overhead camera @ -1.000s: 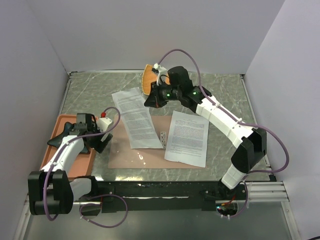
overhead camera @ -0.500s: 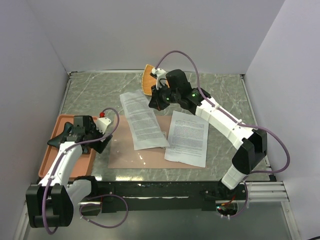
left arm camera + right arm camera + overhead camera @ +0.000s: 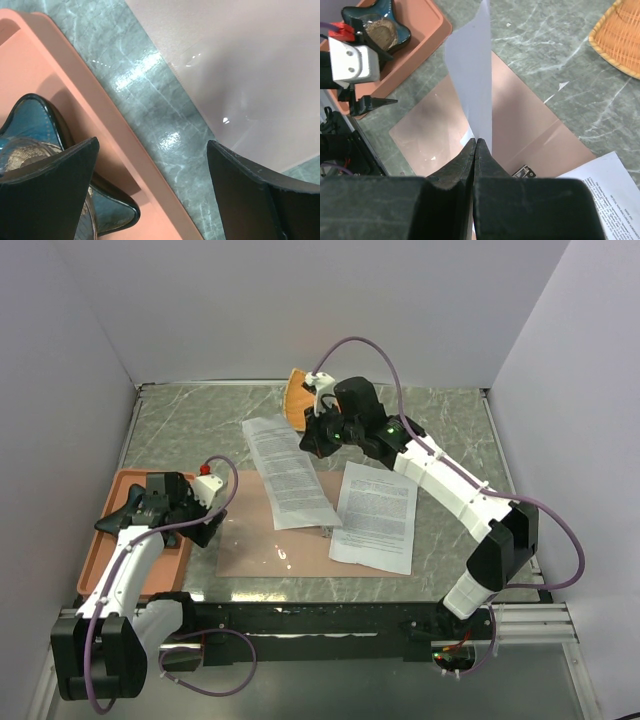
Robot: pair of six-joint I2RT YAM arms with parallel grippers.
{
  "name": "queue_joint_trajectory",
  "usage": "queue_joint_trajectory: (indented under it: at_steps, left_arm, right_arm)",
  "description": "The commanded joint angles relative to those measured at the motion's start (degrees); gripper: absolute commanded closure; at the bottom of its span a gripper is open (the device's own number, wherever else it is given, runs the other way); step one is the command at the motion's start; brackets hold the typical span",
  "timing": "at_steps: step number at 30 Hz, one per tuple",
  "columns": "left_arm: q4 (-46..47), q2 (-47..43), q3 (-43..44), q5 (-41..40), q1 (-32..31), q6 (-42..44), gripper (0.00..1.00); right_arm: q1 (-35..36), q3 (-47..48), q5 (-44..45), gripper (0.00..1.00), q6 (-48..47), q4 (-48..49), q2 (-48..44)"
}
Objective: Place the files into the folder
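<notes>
The reddish-brown folder [image 3: 262, 545] lies open and flat near the table's front, its metal clip [image 3: 524, 173] showing. My right gripper [image 3: 312, 440] is shut on the far edge of one file [image 3: 290, 478], a printed sheet lifted at that end and slanting down onto the folder. From the right wrist the held file [image 3: 470, 65] appears edge-on between the shut fingers [image 3: 462, 160]. A second file [image 3: 376, 516] lies half on the folder's right side. My left gripper [image 3: 152, 185] hangs open over the tray rim, just left of the folder [image 3: 260, 65].
A salmon tray [image 3: 112, 552] at the front left holds a dark blue star-shaped dish [image 3: 375, 27]. An orange woven fan-shaped dish [image 3: 296, 398] stands at the back, right behind my right wrist. White walls close in the grey marble table [image 3: 180, 430].
My right gripper has carried the held sheet a little to the right, swinging its near end further over the folder. The left arm's elbow has moved toward the front, and its gripper has risen slightly.
</notes>
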Motion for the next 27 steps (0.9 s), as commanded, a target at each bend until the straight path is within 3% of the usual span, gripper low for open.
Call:
queue_joint_trajectory:
  at_steps: [1, 11, 27]
  left_arm:
    - [1.1, 0.4, 2.6, 3.1, 0.2, -0.8, 0.04]
    - [2.8, -1.0, 1.4, 2.8, 0.1, -1.6, 0.04]
    - [3.7, -2.8, 0.2, 2.1, 0.2, -2.0, 0.04]
  right_arm:
    - [2.5, 3.2, -1.2, 1.0, -1.2, 0.6, -1.0]
    - [7.4, 3.3, -1.2, 1.0, 1.0, 0.4, 0.3]
    - [8.1, 1.1, -5.5, 1.0, 8.0, 4.9, -2.4]
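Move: The right hand, holding the second sheet, is above the open folder. The middle of the folder's left half lies about 15 cm to its left, 7 cm back and some 27 cm below. The metal clip sits about 6 cm back and level with it sideways, and the other sheet 15 cm right, 5 cm back. From the left hand, that left half is roughly 21 cm right, 1 cm ahead and 8 cm down. Right hand carries the still-pinched sheet about 6 cm back and 5 cm left, towards the folder's left half. ##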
